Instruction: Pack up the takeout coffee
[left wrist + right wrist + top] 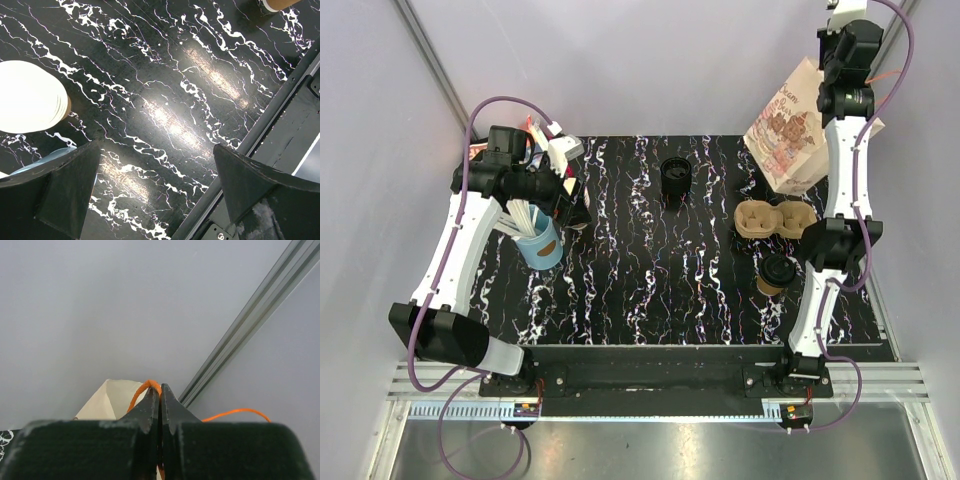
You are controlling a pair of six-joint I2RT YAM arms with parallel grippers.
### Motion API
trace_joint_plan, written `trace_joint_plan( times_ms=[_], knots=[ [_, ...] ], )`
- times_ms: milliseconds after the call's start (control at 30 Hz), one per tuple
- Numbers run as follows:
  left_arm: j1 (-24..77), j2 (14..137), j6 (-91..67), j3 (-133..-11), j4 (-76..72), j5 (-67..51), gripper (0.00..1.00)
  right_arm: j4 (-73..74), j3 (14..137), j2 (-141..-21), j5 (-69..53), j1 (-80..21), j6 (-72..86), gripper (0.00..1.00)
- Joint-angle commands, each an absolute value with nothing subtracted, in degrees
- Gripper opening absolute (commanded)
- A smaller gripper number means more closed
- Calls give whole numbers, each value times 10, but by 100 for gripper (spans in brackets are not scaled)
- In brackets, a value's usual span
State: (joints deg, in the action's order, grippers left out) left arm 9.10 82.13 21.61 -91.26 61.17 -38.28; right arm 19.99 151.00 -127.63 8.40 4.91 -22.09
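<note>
The takeout coffee (pixel 778 272), a brown paper cup with a black lid, stands on the table near the right arm's lower link, just in front of the brown cup tray (pixel 775 220). My right gripper (pixel 828 60) is raised at the back right, over the printed paper bag (pixel 790 125). In the right wrist view, the right gripper (pixel 160 390) is shut on the bag's orange cord handle (pixel 142 390), above the bag's pale top (pixel 112 400). My left gripper (pixel 156 165) hangs open over bare table at the left, holding nothing.
A blue cup with white sticks (pixel 540 240) stands under the left arm. A white-rimmed cup stack (pixel 30 97) sits beside the left fingers. A black cup (pixel 675 175) stands mid-table at the back. The table's front edge (pixel 280 100) runs close by.
</note>
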Motion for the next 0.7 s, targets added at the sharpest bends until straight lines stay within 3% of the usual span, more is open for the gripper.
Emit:
trace_joint_plan(
  times_ms=[0,667],
  knots=[
    [89,822,221,-936,610,-403,99,170,1535,-1208,83,26,-220,0],
    [88,811,211,-935,603,-390,99,279,1470,-1054,88,-155,-264,0]
  ],
)
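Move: The right gripper is high over the far right of the table, shut on the bag's orange handle. The open middle of the table lies about 19 cm back, 37 cm left and 45 cm below it. The cup carrier is roughly 18 cm back and 9 cm left, the lidded coffee cup 35 cm back and 12 cm left, the black lid stack 7 cm back and 33 cm left. From the left gripper the open middle is some 13 cm ahead and 16 cm right. Keep the right gripper shut on the bag's handle and swing the bag about 18 cm left, gathering speed, while raising it some 13 cm and drawing it back nearly as far, across towards the table's middle. Turn the hand roughly 20 degrees counter-clockwise and let the fingertips tip up a little on the way. ##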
